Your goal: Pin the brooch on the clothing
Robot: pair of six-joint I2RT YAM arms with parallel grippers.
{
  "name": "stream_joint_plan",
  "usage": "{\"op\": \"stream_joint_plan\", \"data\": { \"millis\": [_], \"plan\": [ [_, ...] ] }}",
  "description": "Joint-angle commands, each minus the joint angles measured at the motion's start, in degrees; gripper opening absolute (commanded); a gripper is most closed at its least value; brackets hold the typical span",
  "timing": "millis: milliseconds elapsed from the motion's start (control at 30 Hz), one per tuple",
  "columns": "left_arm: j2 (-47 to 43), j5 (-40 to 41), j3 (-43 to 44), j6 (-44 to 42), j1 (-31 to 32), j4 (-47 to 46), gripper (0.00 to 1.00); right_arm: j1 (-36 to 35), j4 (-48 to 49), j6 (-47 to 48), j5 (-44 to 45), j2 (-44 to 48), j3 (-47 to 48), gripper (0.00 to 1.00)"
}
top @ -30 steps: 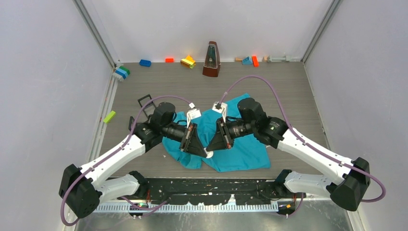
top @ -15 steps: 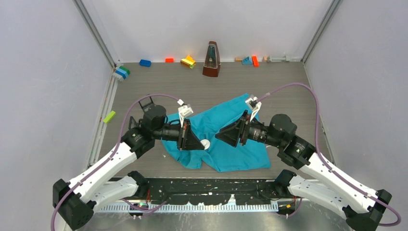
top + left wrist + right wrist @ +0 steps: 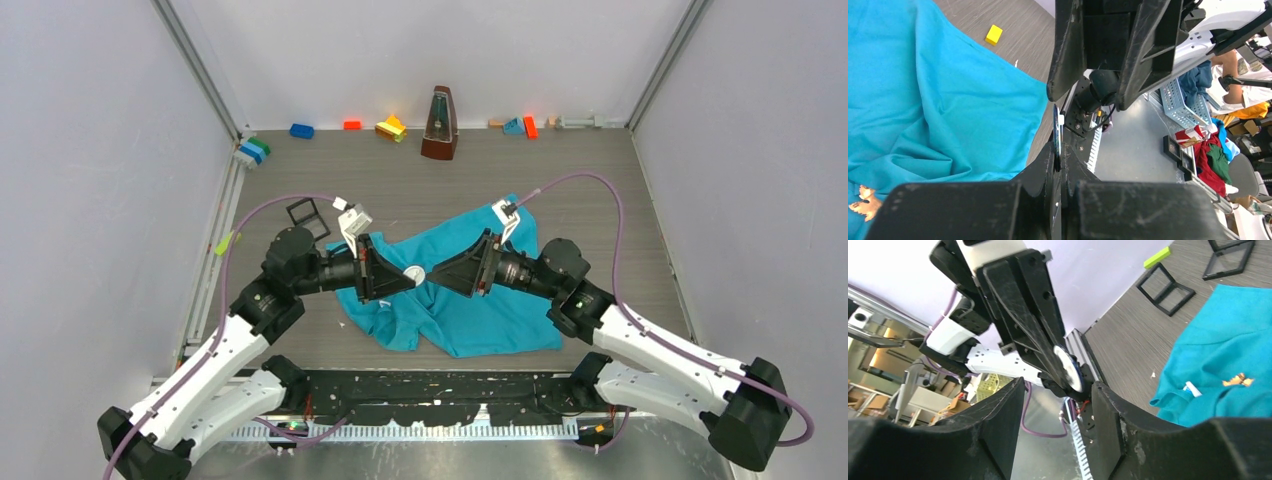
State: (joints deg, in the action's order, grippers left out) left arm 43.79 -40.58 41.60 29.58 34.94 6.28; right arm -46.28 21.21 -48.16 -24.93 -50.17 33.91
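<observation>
The brooch (image 3: 413, 273), a small white disc, is clamped in my left gripper (image 3: 407, 277) and hangs above the teal clothing (image 3: 480, 310). In the left wrist view the brooch (image 3: 1056, 131) shows edge-on between the shut jaws of the left gripper (image 3: 1058, 156). My right gripper (image 3: 433, 277) faces it tip to tip, open. In the right wrist view the brooch (image 3: 1068, 369) sits just beyond the right gripper (image 3: 1055, 407), whose fingers (image 3: 1107, 420) stand wide with nothing between them. The clothing (image 3: 1233, 340) lies crumpled on the table, its small white label (image 3: 1191, 388) showing.
A brown metronome (image 3: 439, 123) and several coloured bricks (image 3: 391, 128) stand along the back wall. A black frame (image 3: 307, 211) and a green block (image 3: 227, 243) lie at the left. A yellow block (image 3: 993, 34) lies past the clothing's edge.
The right gripper has opened and let go of the brooch. The left gripper has kept it and moved towards the back. The right gripper drew back, then returned to face it.
</observation>
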Motion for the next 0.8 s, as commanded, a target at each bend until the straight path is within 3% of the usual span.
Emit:
{"op": "stream_joint_plan", "data": {
  "millis": [0, 367, 633, 767],
  "plan": [
    [0.4, -1.2, -1.2, 2.2, -0.4, -5.5, 0.01, 0.1, 12.0, -3.4, -1.8, -2.9, 0.6, 0.55],
    [-0.7, -1.4, -2.4, 3.8, -0.8, -8.2, 0.01, 0.1, 12.5, -3.0, -0.4, -4.5, -1.0, 0.53],
    [-1.1, -2.3, -3.5, 5.4, -1.2, -10.6, 0.01, -0.1, 12.9, -3.3, -7.0, -8.2, 1.5, 0.27],
    [-1.2, -2.1, -3.6, 5.5, -1.2, -10.8, 0.01, -0.1, 13.8, -3.3, -7.6, -8.8, 1.4, 0.24]
  ]
}}
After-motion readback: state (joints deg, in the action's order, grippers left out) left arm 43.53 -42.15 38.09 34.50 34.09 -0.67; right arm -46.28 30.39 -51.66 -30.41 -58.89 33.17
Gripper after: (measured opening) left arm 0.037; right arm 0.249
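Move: The left hand holds the round brooch out to the right, its middle roughly 2 cm to the right of that hand and 1 cm ahead. From the open right hand the brooch lies about 4 cm to the left, 1 cm ahead and 1 cm lower. The clothing is spread some 26 cm below, its middle about 5 cm ahead and 7 cm to the right of the right hand; the small white tube lies on it, about 2 cm ahead and 8 cm to the left. The left hand keeps its pinch on the round brooch and holds it out almost in place, sinking about 1 cm early on and coming back up, with hardly any turn. The right hand eases about 1.5 cm left towards the brooch, pauses, then goes on left and down, about 2 cm left and 2 cm down in all with a turn of some 5 degrees counter-clockwise, while its fingers close from over half open to about a quarter, bringing their tips up to the brooch's free edge without clearly gripping it yet. ##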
